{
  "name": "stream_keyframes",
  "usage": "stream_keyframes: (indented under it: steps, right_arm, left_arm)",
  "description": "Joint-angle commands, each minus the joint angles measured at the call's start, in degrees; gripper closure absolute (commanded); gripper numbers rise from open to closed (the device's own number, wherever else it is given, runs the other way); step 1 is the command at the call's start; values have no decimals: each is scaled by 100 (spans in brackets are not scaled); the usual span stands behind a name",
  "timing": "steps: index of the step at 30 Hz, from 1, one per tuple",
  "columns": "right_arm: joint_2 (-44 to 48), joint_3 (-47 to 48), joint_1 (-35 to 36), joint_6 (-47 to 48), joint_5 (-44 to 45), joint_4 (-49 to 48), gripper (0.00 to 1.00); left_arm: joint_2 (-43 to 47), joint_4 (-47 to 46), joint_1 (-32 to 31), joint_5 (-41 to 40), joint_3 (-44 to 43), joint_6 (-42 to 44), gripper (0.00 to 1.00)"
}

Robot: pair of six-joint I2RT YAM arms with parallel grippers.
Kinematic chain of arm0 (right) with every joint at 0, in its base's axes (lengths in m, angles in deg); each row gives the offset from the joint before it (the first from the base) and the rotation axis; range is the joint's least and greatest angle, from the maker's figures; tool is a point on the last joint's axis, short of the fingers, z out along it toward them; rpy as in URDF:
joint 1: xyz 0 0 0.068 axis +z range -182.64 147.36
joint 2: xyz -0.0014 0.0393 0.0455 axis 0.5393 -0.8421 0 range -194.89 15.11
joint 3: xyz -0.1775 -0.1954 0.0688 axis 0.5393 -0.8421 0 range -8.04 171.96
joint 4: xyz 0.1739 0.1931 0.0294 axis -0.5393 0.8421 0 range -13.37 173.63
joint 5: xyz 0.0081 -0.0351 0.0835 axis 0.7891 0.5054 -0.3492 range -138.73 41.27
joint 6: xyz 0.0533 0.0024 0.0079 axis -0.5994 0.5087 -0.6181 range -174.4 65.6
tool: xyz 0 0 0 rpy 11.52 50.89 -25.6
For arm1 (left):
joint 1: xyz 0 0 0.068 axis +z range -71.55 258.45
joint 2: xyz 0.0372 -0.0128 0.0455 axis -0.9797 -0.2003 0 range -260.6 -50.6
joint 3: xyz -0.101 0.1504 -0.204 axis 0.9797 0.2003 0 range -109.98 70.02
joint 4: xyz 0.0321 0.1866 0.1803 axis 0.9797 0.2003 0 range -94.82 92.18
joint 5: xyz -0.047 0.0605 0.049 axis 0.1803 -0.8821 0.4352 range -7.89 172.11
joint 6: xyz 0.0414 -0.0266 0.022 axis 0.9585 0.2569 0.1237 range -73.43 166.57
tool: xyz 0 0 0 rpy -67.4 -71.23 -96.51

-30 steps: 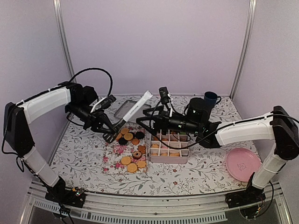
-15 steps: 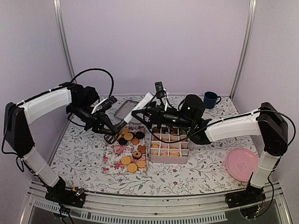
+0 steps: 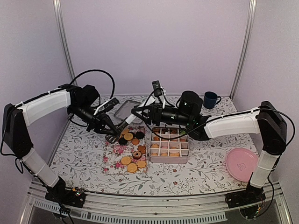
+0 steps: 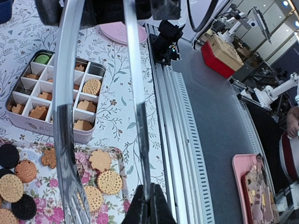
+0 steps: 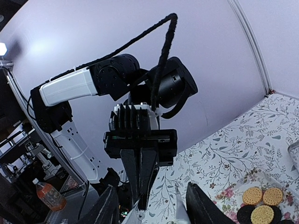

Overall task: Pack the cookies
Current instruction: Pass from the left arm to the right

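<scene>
The cookies (image 3: 131,154) are round golden and dark biscuits lying on a floral tray (image 3: 110,164), with more set in the compartments of a divided tin box (image 3: 169,159). My left gripper (image 3: 112,136) hangs over the tray's far edge, shut on one arm of metal tongs (image 3: 125,122) that slant up to the right. The left wrist view shows the tongs (image 4: 135,93) over the cookies (image 4: 110,182) and the box (image 4: 46,133), with the left gripper (image 4: 149,198) pinching one arm. My right gripper (image 5: 152,189) faces the left one, its fingers apart on either side of the tongs (image 5: 178,207).
A pink plate (image 3: 243,163) lies at the front right and a dark blue mug (image 3: 210,99) stands at the back right. A grey metal lid or tray (image 3: 125,109) rests at the back behind the tongs. The table's front rail (image 3: 154,205) runs along the near edge.
My right arm has shifted slightly left by the upper end of the tongs, and its fingers have narrowed. The left gripper has kept hold of the tongs, barely moving.
</scene>
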Motion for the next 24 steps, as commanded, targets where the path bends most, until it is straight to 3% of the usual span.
stream_keyframes:
  steps: [1,4,8,10,16,24]
  right_arm:
    - [-50,48,16,52,-255,283,53]
    - [-2,61,22,138,-279,518,61]
    - [117,194,122,576,133,1368,67]
    - [164,238,212,821,371,1704,69]
    - [233,124,401,1171,936,2008,74]
    - [185,344,706,1681,1745,2333,73]
  left_arm:
    - [40,-209,-41,-7,23,-44,99]
    - [11,-253,-40,-83,2,-79,97]
    - [80,-802,-40,-551,187,-634,81]
    - [126,-1175,-40,-859,376,-978,78]
    - [107,-1776,-44,-1367,869,-1410,56]
    - [263,-1969,293,-1801,962,-1749,50]
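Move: Between the right hand's half-open fingers lie the tongs, their middle only some 2 cm to the left and 2 cm below, about 1 cm back. The left hand pinches one tong arm near the tips, so for it their middle is about 4 cm ahead, 5 cm right and 5 cm up. From the right hand, the ring cookie is level, 1 cm left and 29 cm below; the compartment box is 3 cm ahead, 15 cm right and 27 cm below. Closing its fingers from about half to a quarter open, the right hand squeezes the tong arms together and lowers the tongs about 8 cm towards the near cookies, its fingertips tipping down some 20 degrees. The left hand opens from shut to half wide, lets go of the tong arm and sinks about 7 cm and 3 cm forward, its fingers dipping and swinging forward. ##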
